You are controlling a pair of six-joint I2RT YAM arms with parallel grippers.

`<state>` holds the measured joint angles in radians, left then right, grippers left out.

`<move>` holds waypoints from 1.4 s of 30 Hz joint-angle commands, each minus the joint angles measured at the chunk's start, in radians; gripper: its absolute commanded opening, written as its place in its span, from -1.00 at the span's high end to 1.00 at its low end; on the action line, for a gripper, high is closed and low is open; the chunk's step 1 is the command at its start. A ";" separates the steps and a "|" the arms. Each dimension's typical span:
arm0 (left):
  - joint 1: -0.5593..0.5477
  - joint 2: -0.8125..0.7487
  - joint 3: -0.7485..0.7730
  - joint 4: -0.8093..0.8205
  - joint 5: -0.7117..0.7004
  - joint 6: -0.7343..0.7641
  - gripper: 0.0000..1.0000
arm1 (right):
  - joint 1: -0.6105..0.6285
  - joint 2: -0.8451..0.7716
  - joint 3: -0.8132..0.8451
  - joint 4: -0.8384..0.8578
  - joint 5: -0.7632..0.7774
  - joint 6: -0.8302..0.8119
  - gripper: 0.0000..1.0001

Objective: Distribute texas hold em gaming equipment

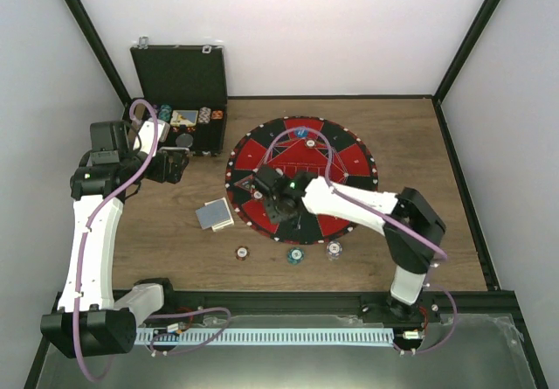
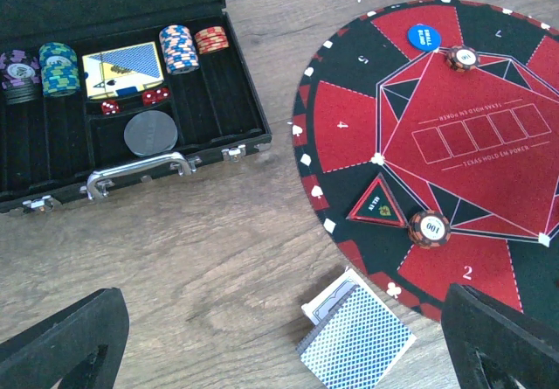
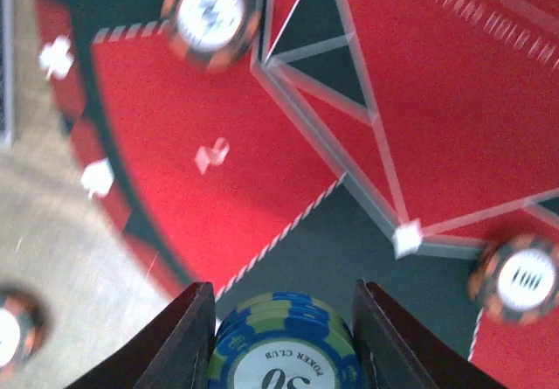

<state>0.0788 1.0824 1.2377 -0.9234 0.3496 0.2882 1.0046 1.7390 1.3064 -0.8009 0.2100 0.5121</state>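
My right gripper (image 3: 284, 297) is shut on a small stack of blue-and-green poker chips (image 3: 284, 336), held low over a dark wedge of the round red-and-black mat (image 1: 349, 157). On the mat lie three orange-striped chips (image 2: 430, 228) (image 2: 463, 57), a blue disc (image 2: 424, 37) and a triangular marker (image 2: 377, 205). A deck of blue-backed playing cards (image 2: 356, 338) rests on the wood by the mat's left rim. My left gripper (image 2: 279, 358) hangs open above the wood between case and deck, with nothing between its fingers (image 2: 61, 336).
The black hinged case (image 1: 179, 79) stands open at the back left, holding chip stacks (image 2: 178, 48), a card deck (image 2: 122, 67), red dice and a dark disc. One loose chip and two small chip stacks lie on the wood before the mat. Dark frame posts rise at both sides.
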 commanded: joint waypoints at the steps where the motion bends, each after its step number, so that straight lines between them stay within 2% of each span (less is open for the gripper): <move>1: 0.007 -0.010 0.018 -0.013 0.011 -0.008 -1.00 | -0.104 0.124 0.155 0.061 0.001 -0.111 0.43; 7: 0.008 -0.009 0.026 -0.021 0.011 -0.008 -1.00 | -0.184 0.342 0.362 0.076 -0.011 -0.160 0.44; 14: 0.006 -0.014 0.023 -0.024 0.013 -0.006 -1.00 | -0.227 0.525 0.557 0.066 -0.045 -0.175 0.44; 20: 0.006 -0.018 0.028 -0.026 0.008 -0.001 -1.00 | -0.244 0.624 0.680 0.041 -0.072 -0.182 0.44; 24: 0.006 -0.018 0.032 -0.028 0.005 0.002 -1.00 | -0.244 0.642 0.699 0.032 -0.089 -0.178 0.42; 28: 0.006 -0.019 0.033 -0.031 0.006 0.005 -1.00 | -0.244 0.635 0.699 0.023 -0.085 -0.178 0.19; 30: 0.006 -0.021 0.032 -0.032 0.009 0.004 -1.00 | -0.244 0.625 0.705 0.015 -0.077 -0.183 -0.02; 31: 0.007 -0.022 0.030 -0.034 0.010 0.004 -1.00 | -0.244 0.620 0.712 0.005 -0.069 -0.185 -0.20; 34: 0.005 -0.027 0.028 -0.034 0.011 0.004 -1.00 | -0.244 0.600 0.744 -0.031 -0.039 -0.195 -0.42; 39: 0.006 -0.030 0.029 -0.035 0.008 0.005 -1.00 | -0.243 0.500 0.721 -0.067 -0.016 -0.194 -0.47; 42: 0.005 -0.029 0.029 -0.035 0.009 0.005 -1.00 | -0.227 0.384 0.582 -0.048 -0.002 -0.178 -0.49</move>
<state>0.0788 1.0672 1.2415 -0.9535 0.3492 0.2890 0.7681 2.2993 1.9846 -0.8295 0.1715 0.3264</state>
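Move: My right hand holds the blue-green chip above the front of the mat. Its free spot, beside the ALL IN triangle, is about 17 cm ahead, 6 cm to the left and 7 cm below. The black-orange 100 chip lies roughly 12 cm ahead and 8 cm left, the triangle 16 ahead and 11 left, another black-orange chip 7 ahead and 11 right. From my left hand the spot is some 11 cm ahead, 26 cm right and 25 cm down. Keeping my pinch on the blue-green chip, I swing my right hand about 17 cm forward and 5 to 6 cm left, first nearly level and then sinking some 6 cm to the mat between the ALL IN triangle and the centre. There I open the fingers, let the chip go and rise about 4 cm straight off it. ##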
